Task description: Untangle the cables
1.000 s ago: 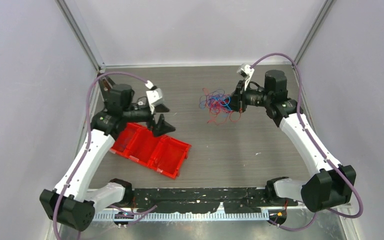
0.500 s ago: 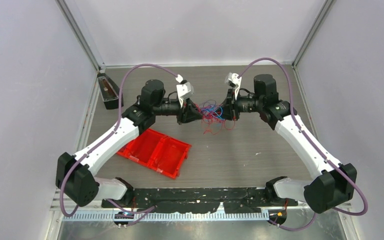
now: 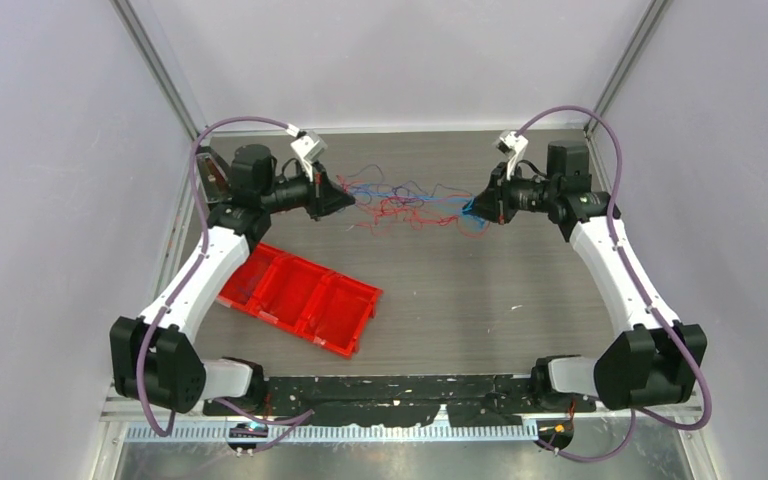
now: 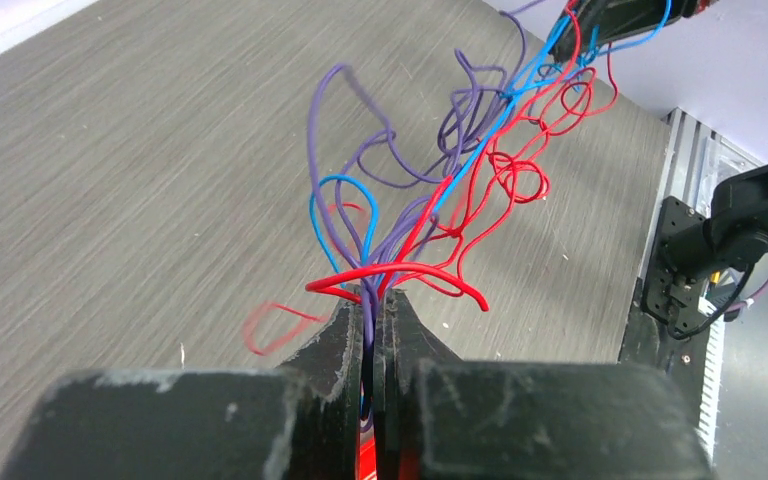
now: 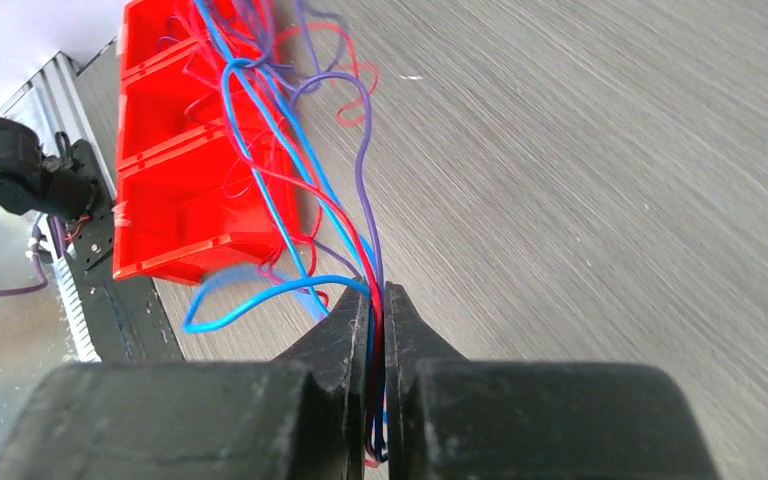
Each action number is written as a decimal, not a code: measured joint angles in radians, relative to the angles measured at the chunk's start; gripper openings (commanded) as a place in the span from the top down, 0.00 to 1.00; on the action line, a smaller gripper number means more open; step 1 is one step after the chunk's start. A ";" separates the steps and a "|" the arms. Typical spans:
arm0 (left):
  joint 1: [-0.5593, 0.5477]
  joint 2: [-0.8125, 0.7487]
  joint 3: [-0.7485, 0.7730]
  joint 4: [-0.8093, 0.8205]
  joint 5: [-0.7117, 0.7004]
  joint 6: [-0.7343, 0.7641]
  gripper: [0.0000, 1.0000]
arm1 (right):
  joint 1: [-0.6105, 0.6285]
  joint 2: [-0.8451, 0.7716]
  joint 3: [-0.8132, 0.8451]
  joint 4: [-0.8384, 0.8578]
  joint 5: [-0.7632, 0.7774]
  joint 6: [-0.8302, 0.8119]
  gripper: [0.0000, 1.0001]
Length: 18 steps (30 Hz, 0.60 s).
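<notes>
The cables (image 3: 405, 203) are thin red, blue and purple strands, stretched in a loose tangle above the table between my two grippers. My left gripper (image 3: 345, 200) is shut on their left end; in the left wrist view purple, blue and red strands (image 4: 430, 190) fan out from the closed left gripper (image 4: 373, 297). My right gripper (image 3: 475, 207) is shut on the right end; in the right wrist view the cables (image 5: 290, 180) run from the closed right gripper (image 5: 376, 292) towards the left arm.
A red tray (image 3: 300, 297) with three compartments lies on the grey table at the front left, also in the right wrist view (image 5: 175, 150). A small dark box (image 3: 212, 178) sits at the far left edge. White walls enclose the table.
Both grippers have closed on the tangle and pulled apart, the left going left and back, the right going right. The tight bundle is now stretched into a long loose band.
</notes>
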 measured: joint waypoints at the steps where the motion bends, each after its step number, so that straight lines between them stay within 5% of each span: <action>1: 0.009 0.000 -0.001 -0.008 0.003 -0.002 1.00 | -0.017 0.006 0.000 -0.010 -0.002 -0.001 0.95; 18: 0.106 0.235 0.092 -0.161 -0.079 0.002 1.00 | -0.383 0.101 0.206 -0.263 -0.013 -0.128 0.95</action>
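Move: The cable tangle hangs between my grippers, both already shut on its ends: its middle is about 12 cm to the right of my left hand, level fore and aft and a few centimetres lower. The right gripper is some 28 cm to the left hand's right, at about its height. The red crate is roughly 11 cm back, 13 cm left and 23 cm below the left hand. From my right hand the tangle's middle lies about 16 cm left, slightly below. I pull the bundle out lengthwise, my right hand doing most of it: about 13 cm to the right and a little forward, away from the left gripper, swinging clockwise. After a brief hold my left hand sinks about 8 cm, going forward and slightly left, and tips its fingers down. Both grippers keep their pinch on the cables. ##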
